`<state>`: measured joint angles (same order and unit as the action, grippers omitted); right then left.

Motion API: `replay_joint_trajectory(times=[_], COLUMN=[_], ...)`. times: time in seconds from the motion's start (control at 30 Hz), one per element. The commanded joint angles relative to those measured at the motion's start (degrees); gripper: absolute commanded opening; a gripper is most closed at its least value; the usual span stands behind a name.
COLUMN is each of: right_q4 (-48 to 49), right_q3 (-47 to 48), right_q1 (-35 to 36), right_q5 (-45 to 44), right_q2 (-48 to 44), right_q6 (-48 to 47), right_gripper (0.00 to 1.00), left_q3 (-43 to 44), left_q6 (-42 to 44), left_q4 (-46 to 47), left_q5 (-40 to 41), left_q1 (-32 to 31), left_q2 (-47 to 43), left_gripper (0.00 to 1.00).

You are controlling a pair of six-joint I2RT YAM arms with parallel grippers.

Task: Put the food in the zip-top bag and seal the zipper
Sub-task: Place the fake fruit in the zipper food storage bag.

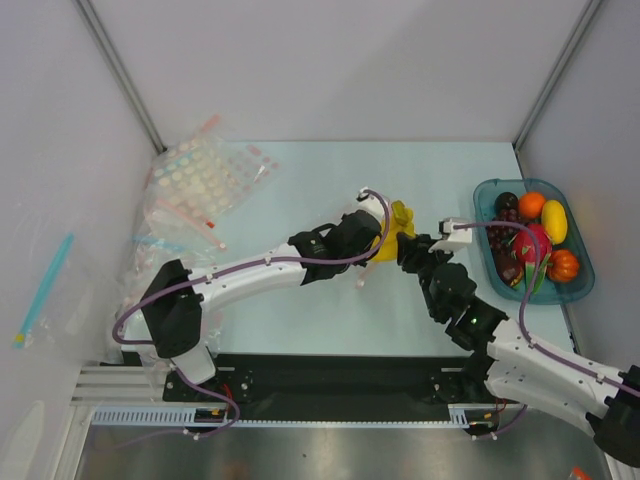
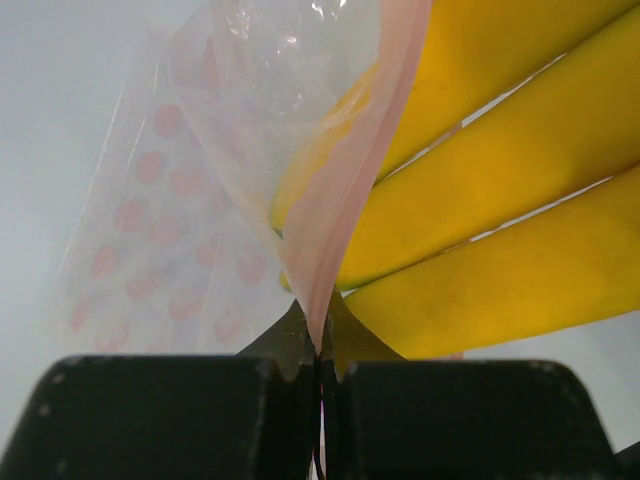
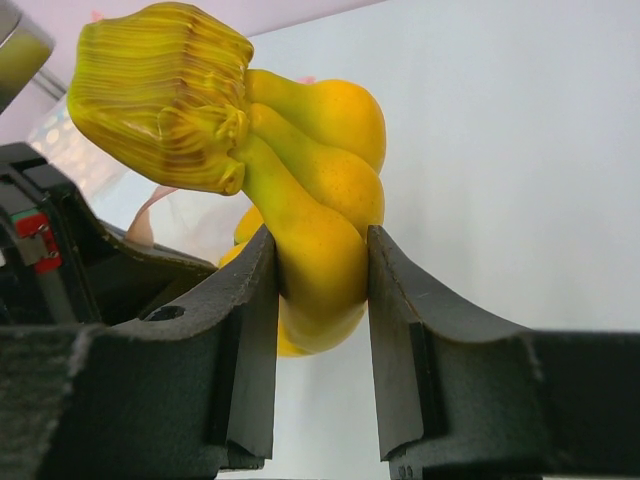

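Observation:
My left gripper (image 2: 320,345) is shut on the pink-red zipper (image 2: 345,200) of the clear zip-top bag (image 2: 270,90), which hangs open just beyond its fingers. The yellow banana bunch (image 3: 300,170) is clamped between the pads of my right gripper (image 3: 320,300). Its tips (image 2: 500,210) lie against the bag's mouth, and part of the yellow shows through the plastic. Seen from above, both grippers meet mid-table, left (image 1: 372,240) and right (image 1: 408,245), with the bananas (image 1: 399,222) between them. The other food, a dragon fruit (image 1: 534,248), an orange fruit (image 1: 531,204) and a dark fruit (image 1: 507,201), lies in the teal tray (image 1: 583,290).
The teal tray stands at the right edge by the side wall. Spare clear bags with pink dots (image 1: 205,180) are heaped at the back left corner. A teal strip (image 1: 45,285) shows against the left wall. White walls close in the table on three sides.

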<state>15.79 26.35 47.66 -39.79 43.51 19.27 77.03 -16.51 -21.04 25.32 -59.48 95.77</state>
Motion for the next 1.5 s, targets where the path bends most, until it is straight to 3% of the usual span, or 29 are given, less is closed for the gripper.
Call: replay_joint_trajectory(times=[0.0, 0.27, 0.73, 0.83, 0.87, 0.9, 0.97, 1.1, 1.27, 1.47], right_q4=[9.15, 17.95, 20.33, 20.24, 20.16, 19.55, 18.32, 16.11, 14.01, 12.16], right_q3=[0.46, 0.20, -1.92, -1.39, -1.21, -0.95, -0.16, 0.81, 0.98, 0.90], right_q1=[3.83, 10.26, 10.17, 10.26, 10.26, 10.26, 10.35, 10.26, 10.26, 10.26], right_q5=[-4.23, -14.43, -14.62, -12.86, -11.90, -11.37, -9.35, -8.20, -5.65, -3.19], right_q2=[2.28, 8.70, 8.96, 10.01, 10.19, 10.19, 9.93, 8.44, 6.24, 2.99], right_q6=[-1.86, -6.52, -0.46, -0.98, -1.16, -1.34, -2.91, -4.15, -6.26, -7.58], right_gripper=[0.00, 0.00, 0.00, 0.09, 0.24, 0.33, 0.39, 0.42, 0.73, 0.75], left_q3=[0.66, 0.75, -3.12, -4.87, -5.40, -5.49, -5.49, -5.32, -6.02, -6.72], left_q6=[-1.06, -2.73, -6.69, -7.39, -7.57, -7.74, -7.66, -7.92, -8.80, -8.89], left_q4=[1.62, 1.17, 6.44, 7.67, 7.85, 7.94, 7.77, 7.33, 7.24, 7.24], left_q5=[-1.85, -6.68, -20.66, -22.41, -23.29, -23.39, -23.13, -22.42, -22.07, -21.02], left_q1=[-0.11, -0.02, 2.08, 3.58, 3.76, 3.94, 4.11, 4.55, 6.04, 7.19], left_q2=[-1.29, -1.90, -6.46, -7.52, -8.05, -8.23, -8.49, -8.05, -8.40, -9.37], left_gripper=[0.00, 0.01, 0.00, 0.00, 0.00, 0.00, 0.00, 0.00, 0.00, 0.00])
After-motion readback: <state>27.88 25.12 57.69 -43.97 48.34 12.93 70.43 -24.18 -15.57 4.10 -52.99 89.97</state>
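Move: My right hand holds the banana bunch near its stem. The bunch's middle is about 4 cm left of that hand and 3 cm below it, and the tips are already entering the zip-top bag's mouth, some 6 cm left of it and 7 cm lower. My left hand pinches the mouth's rim. From there the bananas are roughly 3 cm right and 1 cm ahead, and the bag's body spreads about 7 cm left, 4 cm farther out and 7 cm below. I push the bananas into the bag's mouth with my right hand, about 4 cm left and 2 cm down, then open the fingers and lift some 3 cm, drawing back slightly. Meanwhile my left hand keeps its pinch on the rim, goes back and right about 2.5 cm each, rises a little while rolling its left side down some 15 degrees, then eases partway back. ##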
